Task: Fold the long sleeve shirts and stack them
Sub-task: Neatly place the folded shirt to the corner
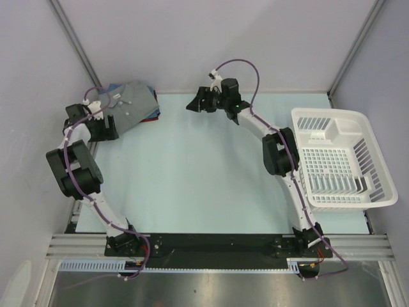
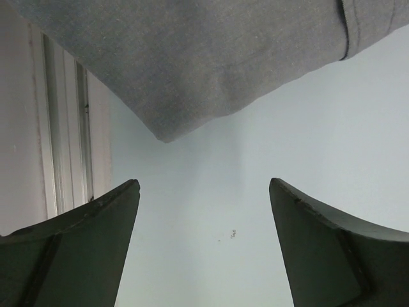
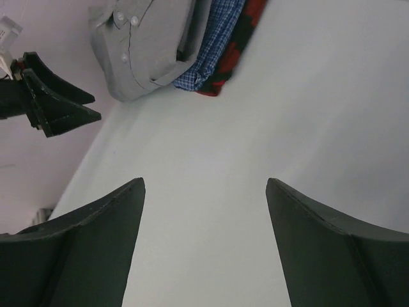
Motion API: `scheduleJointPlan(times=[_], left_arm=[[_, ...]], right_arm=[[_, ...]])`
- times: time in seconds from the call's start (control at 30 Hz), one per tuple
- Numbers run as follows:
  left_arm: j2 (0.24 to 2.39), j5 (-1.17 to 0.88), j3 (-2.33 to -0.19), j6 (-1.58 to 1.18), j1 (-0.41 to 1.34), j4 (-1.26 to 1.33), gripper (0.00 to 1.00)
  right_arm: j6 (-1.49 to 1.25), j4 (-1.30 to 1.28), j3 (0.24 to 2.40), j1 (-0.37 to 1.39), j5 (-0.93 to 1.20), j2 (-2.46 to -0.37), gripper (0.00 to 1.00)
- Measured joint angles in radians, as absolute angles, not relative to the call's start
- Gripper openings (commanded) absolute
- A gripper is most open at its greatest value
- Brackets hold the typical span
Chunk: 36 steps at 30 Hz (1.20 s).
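Note:
The long sleeve shirts lie folded in one stack (image 1: 135,101) at the table's far left corner. The plain grey shirt (image 3: 144,48) is on top, with the blue checked one (image 3: 214,45) and the dark red one (image 3: 241,35) showing under its edge. My left gripper (image 1: 108,131) sits just in front of the stack, open and holding nothing. In the left wrist view the grey shirt (image 2: 211,57) hangs ahead of the left gripper (image 2: 204,185), apart from it. My right gripper (image 1: 193,104) is to the right of the stack. The right gripper (image 3: 204,182) is also open and holds nothing.
A white slatted plastic basket (image 1: 326,114) stands at the table's right edge beside the right arm. Grey walls close in the back and both sides, with a metal rail (image 2: 61,128) along the left wall next to the stack. The pale tabletop (image 1: 204,173) lies between the arms.

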State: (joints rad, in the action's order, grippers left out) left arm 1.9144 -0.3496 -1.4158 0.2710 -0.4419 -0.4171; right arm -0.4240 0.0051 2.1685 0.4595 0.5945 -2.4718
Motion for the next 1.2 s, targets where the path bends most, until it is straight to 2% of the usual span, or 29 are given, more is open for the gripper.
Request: scheduleJointPlan(times=[0.17,0.47,0.6,0.7,0.77,0.8,0.87,0.9,1.0,1.2], left_arm=[[1.917,-0.313,-1.402,0.287,-0.437,-0.363,0.87],[1.964,-0.201,-1.325,0.345,-0.381,-0.225,0.90],[2.002,-0.157,-1.313,0.385,-0.348,-0.163,0.88],[2.011,-0.120,-1.303,0.413,-0.331,-0.104,0.81],[2.022,-0.094,-1.303,0.429,-0.323,-0.066,0.69],[2.027,-0.081,-1.304,0.432,-0.321,-0.050,0.59],[2.033,-0.057,-1.304,0.447,-0.321,-0.030,0.50],[2.034,-0.048,-1.304,0.455,-0.324,-0.027,0.42],[2.035,-0.030,-1.304,0.474,-0.332,-0.028,0.29],[2.035,-0.020,-1.321,0.509,-0.345,-0.068,0.11]], right_arm=[[-0.552,0.069,2.195,0.504,0.601,-2.574,0.82],[-0.580,0.109,2.075,0.513,0.617,-2.561,0.83],[-0.574,0.102,2.035,0.488,0.617,-2.543,0.83],[-0.571,0.102,2.017,0.474,0.617,-2.521,0.82],[-0.567,0.102,2.004,0.464,0.617,-2.505,0.83],[-0.566,0.102,1.998,0.460,0.618,-2.497,0.82],[-0.564,0.102,1.986,0.454,0.618,-2.481,0.82],[-0.563,0.102,1.982,0.452,0.618,-2.476,0.82],[-0.560,0.103,1.968,0.450,0.619,-2.460,0.82],[-0.557,0.103,1.960,0.446,0.624,-2.457,0.81]])
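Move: The grey folded shirt's near corner, the point to pinch, lies about 4 cm ahead of the left hand, 3 cm to its left and 5 cm below. The shirt's middle is some 18 cm ahead and 1 cm right of that hand. The red shirt's showing edge is roughly 15 cm ahead and 14 cm right, and the side rail about 3 cm ahead and 10 cm left. From the right hand, the corner lies some 38 cm left, 7 cm back and 13 cm lower. The left hand, fingers wide, sinks about 5 cm and reaches some 4 cm forward to the grey shirt's near corner while rolling about 25 degrees, left side rising, then slides about 2 cm left at that low height as the fingers close and pinch the corner's tip. The empty right hand, fingers staying open, dips 8 cm while swinging left and slightly back, then swings back right and rises a little, well clear of the shirts. ##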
